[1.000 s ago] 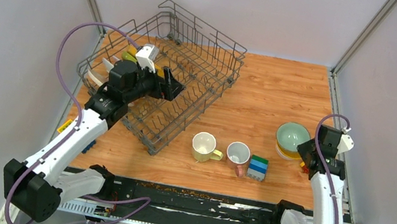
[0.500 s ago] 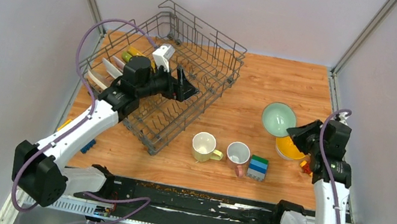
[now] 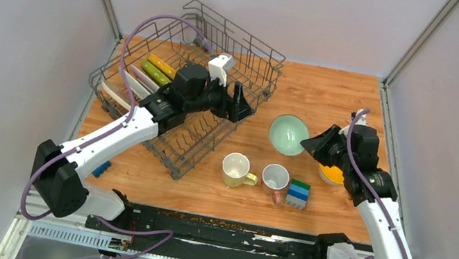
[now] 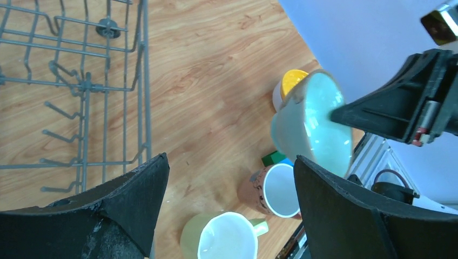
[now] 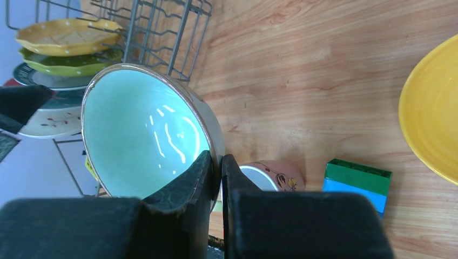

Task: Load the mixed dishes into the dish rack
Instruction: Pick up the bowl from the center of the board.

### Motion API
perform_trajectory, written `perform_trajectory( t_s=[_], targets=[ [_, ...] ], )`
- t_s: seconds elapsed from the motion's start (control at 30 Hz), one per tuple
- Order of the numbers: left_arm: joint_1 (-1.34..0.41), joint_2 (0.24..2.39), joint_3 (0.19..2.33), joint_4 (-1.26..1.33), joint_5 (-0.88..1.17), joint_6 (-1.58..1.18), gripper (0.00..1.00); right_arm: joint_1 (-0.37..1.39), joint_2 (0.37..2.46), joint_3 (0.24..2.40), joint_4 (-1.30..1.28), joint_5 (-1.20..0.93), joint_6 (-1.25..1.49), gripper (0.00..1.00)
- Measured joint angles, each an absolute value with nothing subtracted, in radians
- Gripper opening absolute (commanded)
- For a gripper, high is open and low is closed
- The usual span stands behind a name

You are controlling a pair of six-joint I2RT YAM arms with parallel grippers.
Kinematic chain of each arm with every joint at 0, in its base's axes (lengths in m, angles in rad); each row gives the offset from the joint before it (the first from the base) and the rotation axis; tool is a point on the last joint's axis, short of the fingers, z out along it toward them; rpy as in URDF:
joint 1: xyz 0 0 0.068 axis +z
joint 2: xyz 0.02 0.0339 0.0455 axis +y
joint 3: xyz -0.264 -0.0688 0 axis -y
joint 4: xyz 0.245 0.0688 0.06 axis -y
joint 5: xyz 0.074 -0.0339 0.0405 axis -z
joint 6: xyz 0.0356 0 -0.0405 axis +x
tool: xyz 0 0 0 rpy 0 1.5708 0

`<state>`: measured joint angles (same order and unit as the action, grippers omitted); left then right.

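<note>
My right gripper (image 3: pixel 314 146) is shut on the rim of the pale green bowl (image 3: pixel 287 134), one finger inside and one outside (image 5: pixel 217 159). The bowl (image 5: pixel 140 135) hangs tilted above the table, right of the dish rack (image 3: pixel 252 63). My left gripper (image 3: pixel 241 103) stands open and empty over the rack's right edge, facing the bowl (image 4: pixel 310 127). Below it stand the pale yellow mug (image 3: pixel 235 169) and the pink mug (image 3: pixel 275 178). The yellow-orange bowl (image 3: pixel 332 175) rests under my right arm. Several plates (image 3: pixel 144 76) stand in the rack's left end.
Stacked green-blue toy blocks (image 3: pixel 298 193) sit just right of the pink mug. A small blue piece (image 3: pixel 102 168) lies beside the left arm near the table's left edge. Grey walls close in both sides.
My right gripper lifted the green bowl off the yellow-orange bowl and carried it left. The left arm swung right across the rack, and its jaws narrowed a little.
</note>
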<state>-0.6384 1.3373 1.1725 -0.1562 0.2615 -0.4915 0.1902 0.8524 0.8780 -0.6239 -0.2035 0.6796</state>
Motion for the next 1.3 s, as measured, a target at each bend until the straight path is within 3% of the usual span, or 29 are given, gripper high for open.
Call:
perform_trajectory(
  t_s=[0.53,0.73,0.97,1.3],
  targets=[
    [-0.749,1.501,1.359,-0.311,0.217,-0.387,0.86,0.398,0.950,0.902,-0.587,0.011,0.720,0.00],
    [-0.761,1.544,1.365,-0.346,0.207,-0.371,0.79,0.490,0.991,0.933,-0.571,0.123,0.743,0.00],
    [-0.766,1.557,1.368,-0.369,0.198,-0.355,0.60,0.591,1.023,0.944,-0.566,0.254,0.759,0.00],
    [-0.766,1.565,1.369,-0.378,0.158,-0.353,0.55,0.688,1.029,0.951,-0.523,0.398,0.766,0.00]
  ],
)
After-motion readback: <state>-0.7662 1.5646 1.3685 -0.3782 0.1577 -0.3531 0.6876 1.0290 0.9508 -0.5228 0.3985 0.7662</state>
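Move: The green bowl hangs by its rim in the right hand's fingers, its middle about 5 cm left of them and 2 ahead, roughly level. From the open left gripper that bowl lies some 12 cm to the right, 5 back and 6 lower; the left gripper is about 17 cm left, 7 ahead and 6 above the right hand. Far below, the pink mug stands about 11 cm back and 4 left of the right hand, the yellow mug 18 back and 1 right of the left. Still pinching the green bowl's rim, the right hand carries it about 6 cm left and slightly forward towards the left gripper, rolling its left side down some 15 degrees. The left hand goes right about 4 cm, then sinks nearly 6, rolling its left side up, and partly closes its fingers around the bowl's near rim without yet gripping. ##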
